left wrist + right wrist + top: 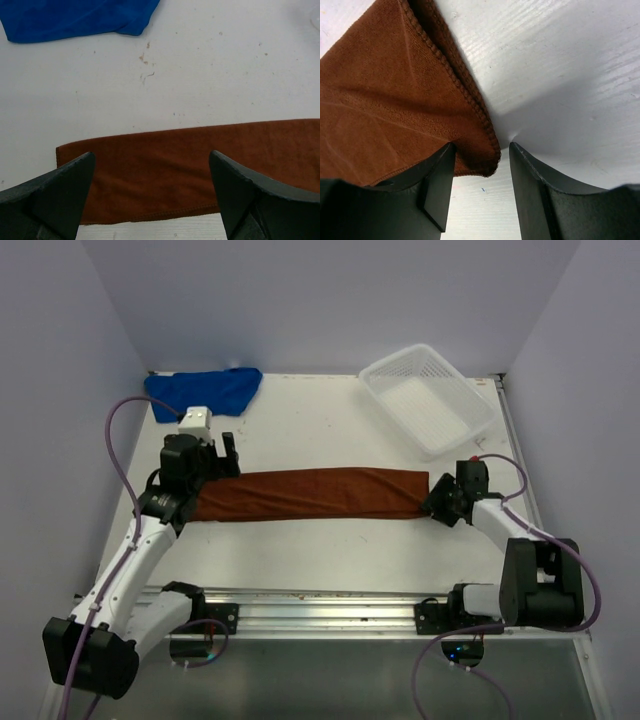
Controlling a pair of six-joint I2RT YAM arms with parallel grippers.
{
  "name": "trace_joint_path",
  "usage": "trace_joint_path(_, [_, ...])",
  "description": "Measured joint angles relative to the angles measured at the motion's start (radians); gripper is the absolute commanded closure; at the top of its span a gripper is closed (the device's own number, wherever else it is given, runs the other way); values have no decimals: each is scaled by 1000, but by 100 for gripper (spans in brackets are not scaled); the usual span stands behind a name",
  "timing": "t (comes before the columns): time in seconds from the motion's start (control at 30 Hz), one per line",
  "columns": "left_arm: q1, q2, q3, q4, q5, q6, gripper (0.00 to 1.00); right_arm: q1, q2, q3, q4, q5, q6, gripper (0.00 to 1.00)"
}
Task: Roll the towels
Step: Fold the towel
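The rust-brown towel [310, 495] lies folded into a long flat strip across the middle of the table. My left gripper [218, 465] hovers over its left end, jaws wide open with nothing between them; the wrist view looks down past the gripper [152, 160] onto the brown towel [200, 165]. My right gripper [437, 502] is at the strip's right end. In its wrist view the gripper [481, 147] stands part open with a hemmed corner of the brown towel [385, 100] lying between the jaws, against the left finger and apart from the right one. The blue towel [205, 390] lies crumpled at the back left, and also shows in the left wrist view [75, 17].
A white mesh basket [375, 371] sits tilted at the back right, close behind my right arm. A metal rail [320, 605] runs along the near edge between the arm bases. Walls enclose the table on the left, back and right.
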Motion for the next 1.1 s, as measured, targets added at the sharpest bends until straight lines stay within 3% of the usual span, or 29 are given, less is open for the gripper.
trace_joint_path(0.37, [-11, -40, -5, 9, 4, 2, 0, -2, -47, -26, 6, -14, -2, 62])
trace_joint_path(0.53, [-12, -40, -5, 14, 26, 3, 0, -3, -131, -53, 2, -11, -1, 48])
trace_joint_path(0.8, [-17, -40, -5, 16, 43, 6, 0, -3, -53, -46, 15, -28, -8, 50])
trace_joint_path(0.93, [-17, -40, -5, 16, 43, 6, 0, -3, -38, -46, 34, -37, -9, 58])
trace_joint_path(1.1, [-18, -30, -5, 16, 23, 2, 0, -3, -28, -46, 36, -33, -17, 79])
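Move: My right hand is already low at the brown towel's near right corner, which sits between my open fingertips, level fore and aft, about 1 cm to the left and 1 cm below. The towel's far right corner is some 11 cm ahead and 2 cm left. The white basket's middle lies roughly 29 cm ahead and 2 cm left. From my raised left hand the near corner is about 45 cm right, 5 cm back and 19 cm below. I nip at the near right corner with my right hand: the fingers close a little as the hand rises about 1.5 cm, then reopen to where they began. I sink back down to the table beside the corner, barely half a centimetre nearer my base, and close again, further this time, bringing the fingertips in from both sides of the corner. ##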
